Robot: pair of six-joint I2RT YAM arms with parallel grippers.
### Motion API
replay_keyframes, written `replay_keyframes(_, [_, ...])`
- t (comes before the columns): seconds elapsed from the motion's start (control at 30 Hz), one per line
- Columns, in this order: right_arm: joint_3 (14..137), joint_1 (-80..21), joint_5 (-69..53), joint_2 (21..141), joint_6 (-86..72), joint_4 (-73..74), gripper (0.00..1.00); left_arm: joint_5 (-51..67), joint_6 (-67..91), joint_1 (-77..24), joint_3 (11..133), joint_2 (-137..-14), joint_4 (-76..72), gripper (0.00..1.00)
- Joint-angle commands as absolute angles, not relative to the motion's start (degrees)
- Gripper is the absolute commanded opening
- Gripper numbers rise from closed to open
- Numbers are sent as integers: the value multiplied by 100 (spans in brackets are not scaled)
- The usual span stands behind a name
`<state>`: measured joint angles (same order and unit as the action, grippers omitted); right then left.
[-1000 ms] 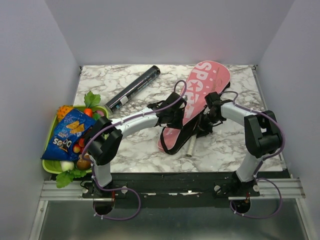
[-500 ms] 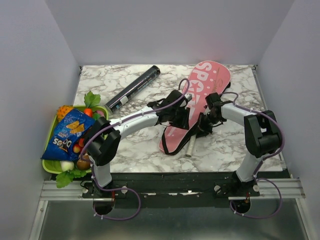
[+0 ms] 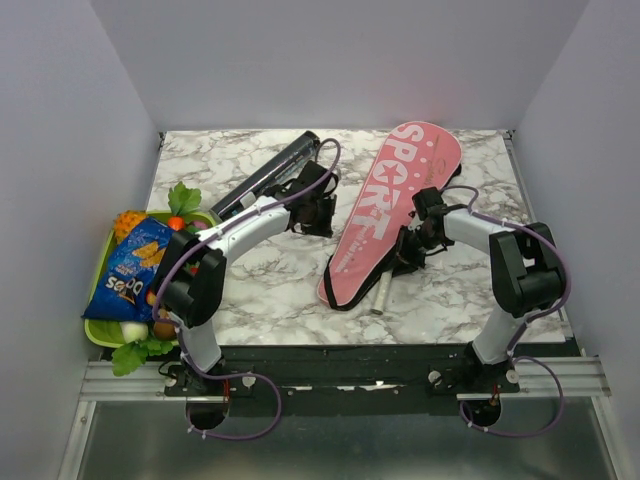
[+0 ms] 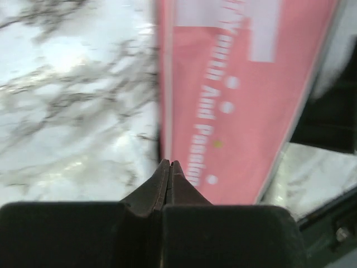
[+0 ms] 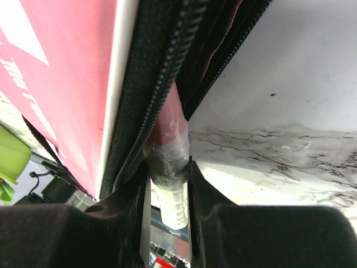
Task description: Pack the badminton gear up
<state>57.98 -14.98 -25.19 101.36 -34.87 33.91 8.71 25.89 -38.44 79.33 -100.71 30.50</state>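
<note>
The pink bag [image 3: 392, 205] lettered "SPORT" lies slanted on the marble table, its narrow end toward me. A white racket handle [image 3: 381, 298] sticks out of that end; the racket frames are hidden inside. My right gripper [image 3: 402, 254] is shut on this handle [image 5: 167, 184] beside the bag's black zipper [image 5: 162, 72]. My left gripper [image 3: 322, 215] hovers left of the bag, close to the long black tube [image 3: 262, 178]. In the left wrist view its fingers [image 4: 169, 163] are pressed together with nothing between them, and the bag [image 4: 240, 84] lies just beyond.
A green tray [image 3: 100, 330] of toy fruit sits at the table's left edge with a blue snack packet [image 3: 135, 265] on it. Grey walls close in the table on three sides. The left arm partly covers the tube's far end.
My left arm has drawn back from the bag toward the tube at the left rear, its jaws opening briefly and shutting again. The bag's lettering now shows fully. The right arm held still.
</note>
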Motion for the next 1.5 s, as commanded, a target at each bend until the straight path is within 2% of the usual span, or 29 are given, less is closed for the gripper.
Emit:
replay_keyframes(0.0, [5801,-1283,-2004,9967,-3595,2470,1,299,2575,-3411,7752,-10519,3349,0])
replay_keyframes(0.47, [5854,-1283,-2197,10046,-4033,2163,1,1142,2786,-3498,7129,-10995,2752,0])
replay_keyframes(0.9, [6021,-1345,-2478,10301,-4570,1705,0,1362,3023,-4218,7075,-11127,2663,0])
replay_keyframes(1.3, [6223,-1441,-2382,10432,-5220,1152,1,1424,3102,-4412,7066,-11109,2672,0])
replay_keyframes(1.47, [6065,-1590,-2355,10503,-5502,608,15,1564,3199,-4421,7163,-11109,2602,0])
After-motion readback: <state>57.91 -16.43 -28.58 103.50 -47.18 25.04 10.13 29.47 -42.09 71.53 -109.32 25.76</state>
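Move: The bag's left edge near its narrow end, where the left hand is heading, lies about 10 cm below that hand, some 5 cm back and 2 cm to its left. The narrow end itself is roughly 13 cm back and 5 cm right, and the shuttlecock tube is about 19 cm ahead and 16 cm left. The right hand already holds the racket handle. The bag's zip opening is about 3 cm left of the right hand and 1 cm ahead, and the handle's butt is about 11 cm back and 6 cm left. With its fingers shut, the left hand drops about 10 cm to table level, swinging out to its left and briefly forward before coming back, then sweeps some 5 cm right and a few centimetres back, so that its fingertips meet the bag's left edge near the narrow end and push it towards the right hand. The right hand keeps its grip on the racket handle and, after a short hold, eases it about 4 cm left and forward against the zip edge into the opening, staying low and turning some 10 degrees, mostly clockwise. ##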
